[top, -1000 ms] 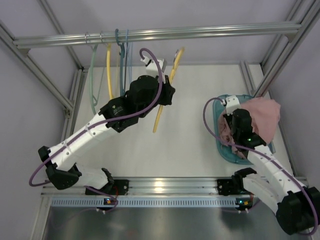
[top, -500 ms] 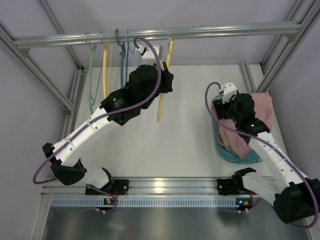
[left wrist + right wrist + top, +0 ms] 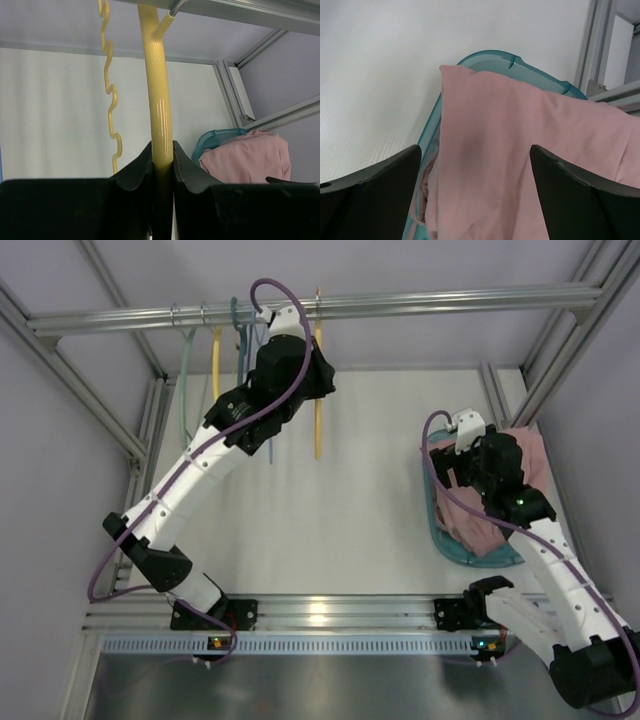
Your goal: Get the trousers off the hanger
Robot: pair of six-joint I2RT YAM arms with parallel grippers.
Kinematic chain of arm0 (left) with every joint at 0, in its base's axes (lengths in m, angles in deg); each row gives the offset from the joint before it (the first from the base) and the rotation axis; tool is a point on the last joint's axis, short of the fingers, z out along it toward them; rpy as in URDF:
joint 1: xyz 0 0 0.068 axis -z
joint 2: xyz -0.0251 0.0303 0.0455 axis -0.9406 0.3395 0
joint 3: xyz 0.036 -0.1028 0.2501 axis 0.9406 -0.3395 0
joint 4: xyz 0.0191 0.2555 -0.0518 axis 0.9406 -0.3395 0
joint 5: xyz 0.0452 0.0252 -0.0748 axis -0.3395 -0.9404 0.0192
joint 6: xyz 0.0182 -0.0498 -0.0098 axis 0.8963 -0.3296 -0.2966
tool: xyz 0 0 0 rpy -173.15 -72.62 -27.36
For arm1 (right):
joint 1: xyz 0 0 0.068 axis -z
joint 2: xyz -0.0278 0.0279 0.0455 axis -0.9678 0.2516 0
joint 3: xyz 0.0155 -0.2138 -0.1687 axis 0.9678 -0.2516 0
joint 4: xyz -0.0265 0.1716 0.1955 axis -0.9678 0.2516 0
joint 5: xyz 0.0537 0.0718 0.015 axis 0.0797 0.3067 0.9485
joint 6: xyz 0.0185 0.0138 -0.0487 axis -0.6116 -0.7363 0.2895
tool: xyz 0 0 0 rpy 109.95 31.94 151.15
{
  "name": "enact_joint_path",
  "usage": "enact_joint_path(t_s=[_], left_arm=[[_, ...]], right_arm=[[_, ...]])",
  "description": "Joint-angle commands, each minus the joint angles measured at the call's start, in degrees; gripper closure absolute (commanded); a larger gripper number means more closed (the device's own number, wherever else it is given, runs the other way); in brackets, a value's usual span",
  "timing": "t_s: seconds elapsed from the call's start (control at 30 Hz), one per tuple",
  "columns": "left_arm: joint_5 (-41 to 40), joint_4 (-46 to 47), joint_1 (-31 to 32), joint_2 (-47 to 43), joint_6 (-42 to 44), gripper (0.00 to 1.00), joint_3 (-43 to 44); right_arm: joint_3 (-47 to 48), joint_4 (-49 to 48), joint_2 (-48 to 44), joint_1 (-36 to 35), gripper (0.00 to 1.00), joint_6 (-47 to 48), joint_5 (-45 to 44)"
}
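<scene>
The yellow hanger [image 3: 318, 415] hangs straight down below the top rail [image 3: 420, 302], bare of cloth. My left gripper [image 3: 314, 375] is shut on its thick bar [image 3: 159, 110], the pads pressed on both sides, and its small hook [image 3: 169, 15] is at the rail. The pink trousers [image 3: 478, 525] lie bunched in the teal basket [image 3: 438, 530] at the right and also show in the left wrist view [image 3: 250, 160]. My right gripper [image 3: 466, 472] is open and empty just above the trousers [image 3: 495, 150], its jaws wide apart.
Another yellow hanger [image 3: 216, 360], a pale green one [image 3: 185, 390], a teal one [image 3: 240, 335] and a light blue one [image 3: 255, 330] hang on the rail left of my left gripper. Aluminium frame posts stand at both sides. The basket rim [image 3: 490, 54] lies near the right post.
My left arm has swung the yellow hanger up and left, from tilted to vertical at the rail. The trousers have dropped from a raised bunch into the basket, and my right gripper has risen off them.
</scene>
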Motion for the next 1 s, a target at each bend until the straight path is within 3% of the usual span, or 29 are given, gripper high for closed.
enact_joint_path(t_s=[0.0, 0.4, 0.73, 0.8, 0.83, 0.97], left_arm=[[0.6, 3.5, -1.8, 0.9, -2.0, 1.00, 3.4], [7.8, 2.8, -5.3, 4.6, -5.7, 1.00, 0.0], [8.8, 3.2, -6.5, 5.5, -7.4, 1.00, 0.2], [8.9, 3.1, -6.8, 5.7, -7.6, 0.87, 0.3], [9.3, 3.1, -7.0, 5.7, -7.7, 0.72, 0.3], [12.3, 3.4, -7.1, 4.2, -7.3, 0.55, -0.9]], right_arm=[[4.4, 0.6, -3.2, 0.8, 0.09, -1.6, -0.6], [8.0, 2.9, -4.0, 0.7, 0.09, -3.0, 0.1], [6.5, 2.7, -5.5, 0.8, 0.08, -3.4, 0.1], [6.5, 2.8, -5.8, 0.8, 0.08, -3.5, 0.1], [6.6, 2.8, -5.9, 0.8, 0.08, -3.5, 0.0], [6.9, 3.0, -6.6, 0.8, 0.06, -3.4, -0.4]])
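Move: The left hand already grips the yellow hanger. The rail lies roughly 9 cm ahead of it and 6 cm higher, level with it sideways. On that rail the light blue hanger hangs about 11 cm to the left and the dark blue one some 14 cm left, both about 9 cm ahead. From the empty, open right hand, the middle of the trousers in the teal basin is about 11 cm right, 4 cm ahead and 16 cm below. Down and forward goes the left hand, about 4 cm and 3 cm, its fingers tipping slightly downward, lowering the yellow hanger's hook onto the rail; it then stays there while the fingers part from the hanger's bar. Meanwhile the right hand rises some 5 cm away from the trousers, mostly early on, fingers staying wide open. ##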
